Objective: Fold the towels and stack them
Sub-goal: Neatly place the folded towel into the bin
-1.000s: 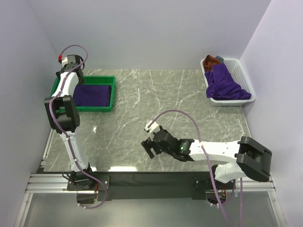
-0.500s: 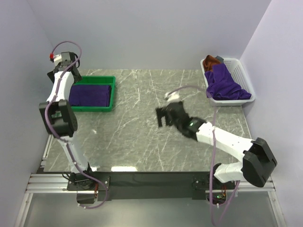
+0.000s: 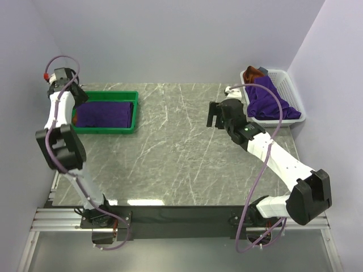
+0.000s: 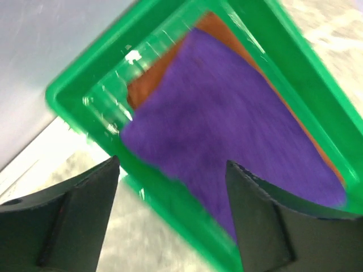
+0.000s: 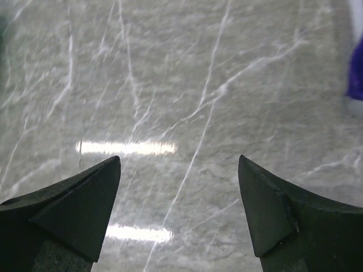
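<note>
A folded purple towel [image 4: 238,119] lies on a rust-brown towel [image 4: 148,79] inside the green tray [image 4: 170,192] at the back left. My left gripper [image 4: 173,161] hovers open over the tray's left end [image 3: 76,129], holding nothing. More towels sit in the white basket [image 3: 294,93] at the back right: a crumpled purple one [image 3: 266,102] and a rust-brown one [image 3: 252,75] behind it. My right gripper [image 3: 212,115] hangs open above bare table just left of the basket; in its wrist view the right gripper [image 5: 178,158] has only marble between its fingers.
The marble table [image 3: 181,147] stretches between tray and basket. Grey walls close in the left, back and right sides. A small grey item [image 3: 262,70] pokes out at the basket's far end. A sliver of purple [image 5: 356,73] shows at the right wrist view's edge.
My right arm has swung from the front middle of the table back and right, toward the basket. My left gripper has drawn back left, from over the tray to its left end.
</note>
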Robot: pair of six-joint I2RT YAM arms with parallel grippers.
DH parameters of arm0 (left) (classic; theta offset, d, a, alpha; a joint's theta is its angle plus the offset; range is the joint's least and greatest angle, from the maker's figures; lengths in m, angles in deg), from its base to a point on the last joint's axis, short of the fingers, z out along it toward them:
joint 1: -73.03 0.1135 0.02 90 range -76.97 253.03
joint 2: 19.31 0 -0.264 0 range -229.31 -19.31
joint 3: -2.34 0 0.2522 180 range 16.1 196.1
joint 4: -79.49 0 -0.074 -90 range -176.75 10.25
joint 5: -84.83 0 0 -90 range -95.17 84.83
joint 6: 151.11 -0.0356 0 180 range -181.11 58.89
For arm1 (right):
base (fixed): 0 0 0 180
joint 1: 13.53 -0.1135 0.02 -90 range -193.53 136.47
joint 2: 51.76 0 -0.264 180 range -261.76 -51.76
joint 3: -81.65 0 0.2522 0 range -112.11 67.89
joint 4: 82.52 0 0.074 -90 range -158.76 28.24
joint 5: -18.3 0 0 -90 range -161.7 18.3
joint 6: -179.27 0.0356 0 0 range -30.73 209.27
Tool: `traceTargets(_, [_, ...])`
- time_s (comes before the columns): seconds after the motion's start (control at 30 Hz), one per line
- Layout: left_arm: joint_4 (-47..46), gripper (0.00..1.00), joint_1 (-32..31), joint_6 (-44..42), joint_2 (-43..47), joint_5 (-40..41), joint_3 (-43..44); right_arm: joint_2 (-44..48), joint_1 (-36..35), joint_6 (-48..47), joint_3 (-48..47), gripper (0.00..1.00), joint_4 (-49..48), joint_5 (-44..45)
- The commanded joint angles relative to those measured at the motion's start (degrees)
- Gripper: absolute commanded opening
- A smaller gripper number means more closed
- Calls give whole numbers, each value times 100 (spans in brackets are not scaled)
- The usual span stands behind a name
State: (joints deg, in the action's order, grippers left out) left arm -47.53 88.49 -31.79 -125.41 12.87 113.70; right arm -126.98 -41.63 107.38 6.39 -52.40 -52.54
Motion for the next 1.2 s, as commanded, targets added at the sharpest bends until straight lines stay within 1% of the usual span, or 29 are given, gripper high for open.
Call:
traceTargets(0.0, [-81,79,255,-14,-830,-460,653,104,-20,-17,181,89,34,-693])
traceTargets(0.07, [-55,75,308,-67,-1269,-346,1119,148,-12,-70,330,89,-36,-1018])
traceTargets(0.13, [-38,71,343,-93,-1526,-284,1515,148,-20,-158,366,88,-36,-1089])
traceTargets(0.2, [-38,64,387,-67,-1869,-223,1839,131,-12,-237,393,88,-63,-1107])
traceTargets(0.23, [-11,61,431,-41,-1983,-214,1954,113,-20,-264,410,88,-106,-1168])
traceTargets(0.3, [-46,59,449,-41,-2273,-248,2200,78,-20,-334,428,88,-159,-1230])
traceTargets(0.37, [-195,56,458,-76,-2493,-284,2307,25,-12,-387,454,88,-247,-1344])
traceTargets(0.43, [-301,56,458,-84,-2590,-310,2369,-45,-12,-483,480,88,-317,-1406])
traceTargets(0.47, [-406,53,458,-93,-2669,-328,2369,-80,-20,-501,472,88,-309,-1415])
traceTargets(0.53, [-477,52,458,-76,-2731,-310,2369,-168,-20,-536,437,88,-300,-1423])
traceTargets(0.67, [-600,56,458,-41,-2854,-178,2351,-291,-20,-580,428,88,-326,-1502])
traceTargets(0.93, [-828,57,457,65,-3083,-205,2255,-388,-20,-624,410,88,-309,-1582])
traceTargets(1.1, [-986,55,449,83,-3162,-249,2123,-406,-20,-589,454,88,-335,-1643])
traceTargets(1.17, [-1048,52,457,65,-3188,-257,2123,-414,-29,-607,437,88,-318,-1643])
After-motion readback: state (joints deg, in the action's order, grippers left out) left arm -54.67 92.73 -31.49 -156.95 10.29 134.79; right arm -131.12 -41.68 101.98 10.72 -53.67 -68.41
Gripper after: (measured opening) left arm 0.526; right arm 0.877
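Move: The purple folded towel's far-left corner, which my left hand goes for, lies about 11 cm ahead, 8 cm left and 15 cm below it. The towel's middle is some 6 cm ahead and 4 cm right. The brown towel's bare strip peeks out about 4 cm ahead and 10 cm left; the green bin's middle is 7 cm straight ahead. From my right hand the purple towel lies about 50 cm left and 12 cm ahead, well below. I lower my left hand about 13 cm into the bin while reaching some 9 cm forward and 6 cm left, quickly at first and then easing almost straight down onto the purple towel's far-left corner area, fingers closing partway but still apart. My right hand, empty over open table, sinks about 6 cm, drifts left and slightly back, and turns about 15 degrees counter-clockwise. ##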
